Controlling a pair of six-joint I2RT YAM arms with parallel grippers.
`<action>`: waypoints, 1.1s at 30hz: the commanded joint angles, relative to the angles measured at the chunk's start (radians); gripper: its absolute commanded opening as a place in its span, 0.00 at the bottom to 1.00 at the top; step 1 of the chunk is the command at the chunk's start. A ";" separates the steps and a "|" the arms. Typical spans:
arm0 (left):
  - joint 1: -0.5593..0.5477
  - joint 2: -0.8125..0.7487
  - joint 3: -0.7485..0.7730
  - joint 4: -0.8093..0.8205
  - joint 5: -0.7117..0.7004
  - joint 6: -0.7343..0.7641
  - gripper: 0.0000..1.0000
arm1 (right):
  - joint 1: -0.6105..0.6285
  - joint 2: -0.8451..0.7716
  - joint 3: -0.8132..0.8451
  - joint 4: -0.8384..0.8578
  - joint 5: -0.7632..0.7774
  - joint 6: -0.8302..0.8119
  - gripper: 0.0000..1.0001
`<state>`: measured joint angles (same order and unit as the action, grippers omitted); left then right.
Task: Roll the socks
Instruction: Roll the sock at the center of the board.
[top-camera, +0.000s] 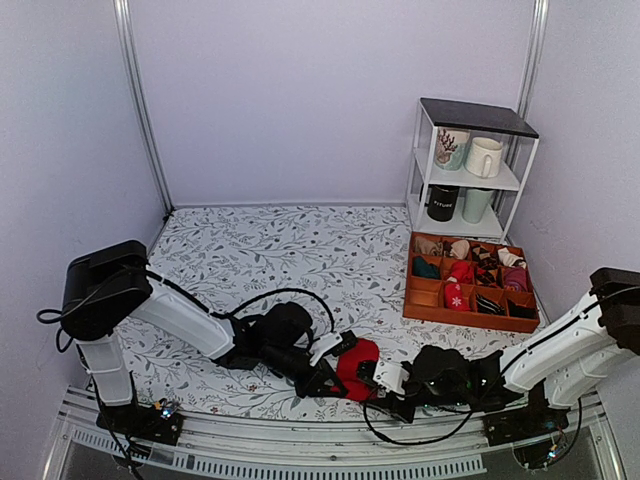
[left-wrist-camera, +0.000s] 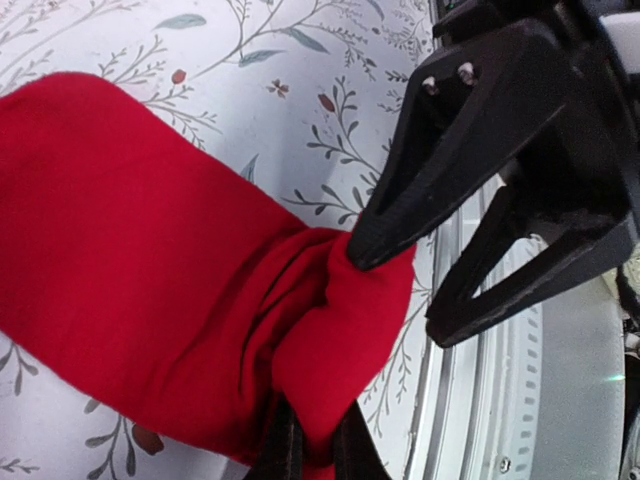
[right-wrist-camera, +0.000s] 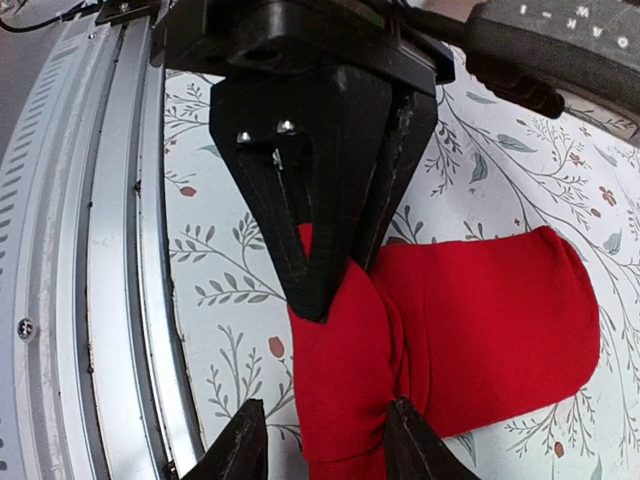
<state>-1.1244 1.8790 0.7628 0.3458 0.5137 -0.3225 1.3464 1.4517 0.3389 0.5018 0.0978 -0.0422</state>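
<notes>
The socks (top-camera: 357, 368) are plain bright red fabric lying on the floral cloth near the front edge, bunched into a fold at one end. My left gripper (top-camera: 325, 380) is shut on that fold; in the left wrist view its two dark fingers (left-wrist-camera: 285, 450) pinch the socks (left-wrist-camera: 150, 260) from below. My right gripper (top-camera: 385, 398) is open. In the right wrist view the folded end of the socks (right-wrist-camera: 480, 320) sits between its jaws: the right finger (right-wrist-camera: 410, 445) touches the fabric, the left one stands apart. The left gripper (right-wrist-camera: 340, 278) reaches in at a slant.
An orange-brown divided tray (top-camera: 470, 315) holding several sock bundles sits at the right. Behind it stands a white shelf (top-camera: 512, 180) with mugs. A metal rail (top-camera: 300, 440) runs along the near table edge, close to both grippers. A black cable (top-camera: 290, 295) loops over the left arm.
</notes>
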 joint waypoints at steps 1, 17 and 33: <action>-0.004 0.076 -0.037 -0.215 -0.006 -0.005 0.00 | 0.006 0.051 0.024 0.012 0.032 -0.003 0.39; -0.034 -0.249 -0.255 0.210 -0.205 0.214 0.99 | -0.097 0.061 -0.041 -0.013 -0.217 0.350 0.03; -0.113 -0.053 -0.211 0.506 -0.215 0.550 0.99 | -0.288 0.130 0.083 -0.311 -0.558 0.455 0.04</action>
<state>-1.2350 1.7840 0.5083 0.8234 0.2802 0.1589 1.0599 1.5261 0.4095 0.3820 -0.4038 0.4042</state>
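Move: The sock's rolled end lies between the hands. The left fingers already pinch its left end, with its middle about 3 cm to their right and level. The right fingers stand half open about its right end, the middle some 3 cm left and 2 cm below. From the right hand, the sock's flat part is centred about 6 cm ahead, 2 cm left and 3 cm lower; the table's near edge runs roughly 5 cm back. The right fingers sink about 1 cm and pinch the right end of the rolled sock, then the wrist rolls its top forward some 40 degrees, edging 1–2 cm forward. Meanwhile the left fingers let go and open wide, withdraw about 4 cm left and up, then come back right towards the roll, still 3–4 cm higher, the wrist winding back nearly 40 degrees. ##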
